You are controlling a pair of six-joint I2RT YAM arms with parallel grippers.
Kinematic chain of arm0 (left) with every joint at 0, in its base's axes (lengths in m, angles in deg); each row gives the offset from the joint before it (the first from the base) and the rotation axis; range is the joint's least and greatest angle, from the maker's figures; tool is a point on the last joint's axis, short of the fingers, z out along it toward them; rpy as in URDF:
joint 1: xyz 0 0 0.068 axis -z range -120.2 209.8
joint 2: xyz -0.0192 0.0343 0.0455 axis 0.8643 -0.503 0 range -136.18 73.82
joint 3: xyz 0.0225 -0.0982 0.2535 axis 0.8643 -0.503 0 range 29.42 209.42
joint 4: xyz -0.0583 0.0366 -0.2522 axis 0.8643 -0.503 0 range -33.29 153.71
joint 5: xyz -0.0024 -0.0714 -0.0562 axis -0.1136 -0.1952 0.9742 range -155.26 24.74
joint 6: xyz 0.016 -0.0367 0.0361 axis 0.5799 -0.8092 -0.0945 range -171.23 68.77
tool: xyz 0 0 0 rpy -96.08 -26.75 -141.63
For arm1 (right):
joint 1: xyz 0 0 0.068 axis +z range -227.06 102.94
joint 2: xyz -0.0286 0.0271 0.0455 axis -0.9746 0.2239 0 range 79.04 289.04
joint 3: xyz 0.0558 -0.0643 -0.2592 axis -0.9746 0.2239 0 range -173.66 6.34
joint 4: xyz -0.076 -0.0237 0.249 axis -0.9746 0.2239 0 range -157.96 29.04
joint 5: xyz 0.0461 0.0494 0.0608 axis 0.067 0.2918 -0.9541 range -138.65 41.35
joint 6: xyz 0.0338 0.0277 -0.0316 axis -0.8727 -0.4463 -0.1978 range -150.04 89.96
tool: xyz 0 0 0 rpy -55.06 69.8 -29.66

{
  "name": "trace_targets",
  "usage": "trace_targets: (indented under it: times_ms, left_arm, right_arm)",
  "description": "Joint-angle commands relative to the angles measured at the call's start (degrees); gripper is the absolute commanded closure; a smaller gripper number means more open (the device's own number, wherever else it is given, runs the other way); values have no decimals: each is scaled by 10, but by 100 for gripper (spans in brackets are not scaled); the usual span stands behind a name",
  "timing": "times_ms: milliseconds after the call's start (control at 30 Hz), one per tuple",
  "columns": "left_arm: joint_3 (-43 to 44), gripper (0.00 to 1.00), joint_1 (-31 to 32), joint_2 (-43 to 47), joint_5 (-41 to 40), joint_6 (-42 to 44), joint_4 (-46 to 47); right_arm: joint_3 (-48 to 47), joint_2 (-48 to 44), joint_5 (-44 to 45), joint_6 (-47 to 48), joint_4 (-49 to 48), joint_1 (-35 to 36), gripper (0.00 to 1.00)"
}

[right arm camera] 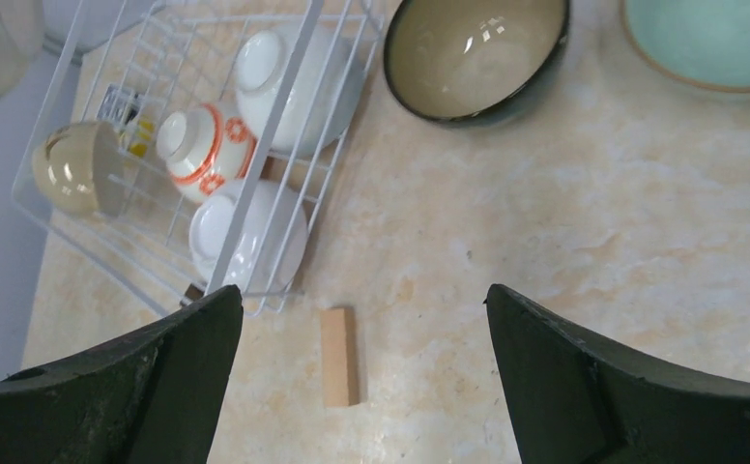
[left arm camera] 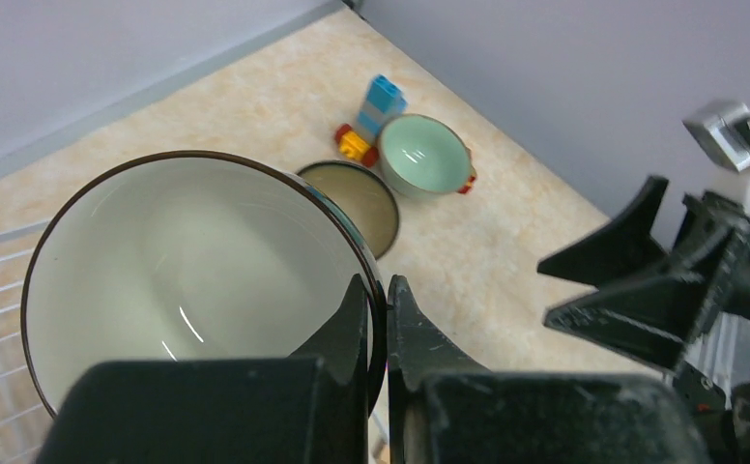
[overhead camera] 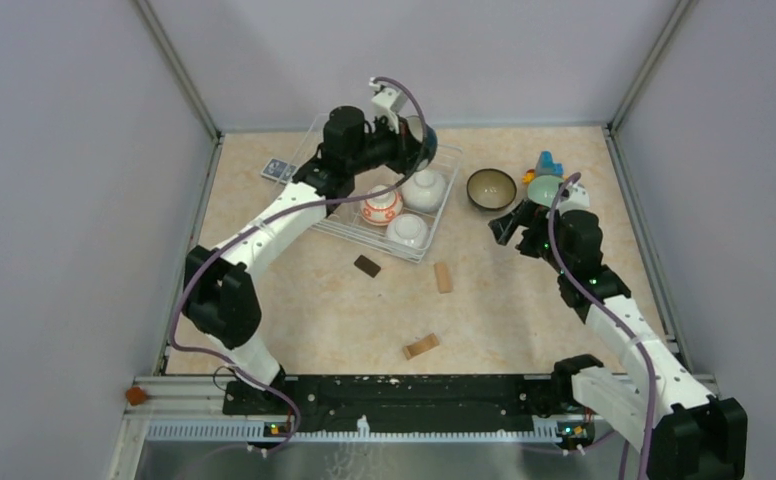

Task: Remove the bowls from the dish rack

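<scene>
My left gripper (left arm camera: 378,285) is shut on the rim of a dark-rimmed bowl (left arm camera: 187,261), white inside, held above the far right corner of the dish rack (overhead camera: 442,205). In the top view this gripper (overhead camera: 414,140) hides most of that bowl. In the rack lie two white bowls (right arm camera: 289,68) (right arm camera: 245,237), an orange-patterned bowl (right arm camera: 200,143) and a beige bowl (right arm camera: 76,167). A dark brown bowl (overhead camera: 491,188) and a pale green bowl (overhead camera: 544,188) stand on the table right of the rack. My right gripper (right arm camera: 364,300) hangs open and empty above the table near them.
A light wooden block (right arm camera: 338,356) lies below my right gripper, beside the rack's near corner. Another wooden block (overhead camera: 420,346) and a dark block (overhead camera: 367,265) lie nearer the arms. Toy bricks (left arm camera: 371,121) sit behind the green bowl. A blue card (overhead camera: 278,170) lies left of the rack.
</scene>
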Motion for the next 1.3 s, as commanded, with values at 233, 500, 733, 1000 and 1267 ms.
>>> trace_targets:
  times_ms: [233, 500, 733, 1000, 1267]
  left_arm:
    - [-111, 100, 119, 147, -71, 55, 47]
    - [-178, 100, 131, 287, -119, 68, -69]
    - [-186, 100, 130, 377, -303, 76, -229]
    - [-238, 100, 112, 449, -539, 3, -303]
    - [-293, 100, -61, 444, -584, -72, -338]
  right_arm:
    - [-58, -91, 230, -36, 146, 2, 3]
    - [-46, -109, 266, -54, 147, 2, 4]
    - [-60, -62, 250, -62, 124, 2, 4]
    - [-83, -25, 257, -62, 120, 2, 4]
    - [-70, -23, 251, -63, 104, 2, 4]
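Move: Front-left of the dish rack, the open table over which the held bowl is taken lies about 12 cm back and 30 cm left of the left hand, some 31 cm below. The beige bowl is about 2 cm ahead and 22 cm left, 26 cm down; the orange-patterned bowl level and 4 cm left, equally low; the dark block 15 cm back and 8 cm left. From the right hand that open table is level, some 65 cm left. Drawing the blue-and-white bowl back about 15 cm, briefly drifting right, the left hand then sweeps left across the rack's front side, ending some 24 cm left of its start and dipping late. Its wrist turns about 50 degrees counter-clockwise while the fingers keep the rim pinched. The empty, open right hand shifts about 7 cm right, turning clockwise. ##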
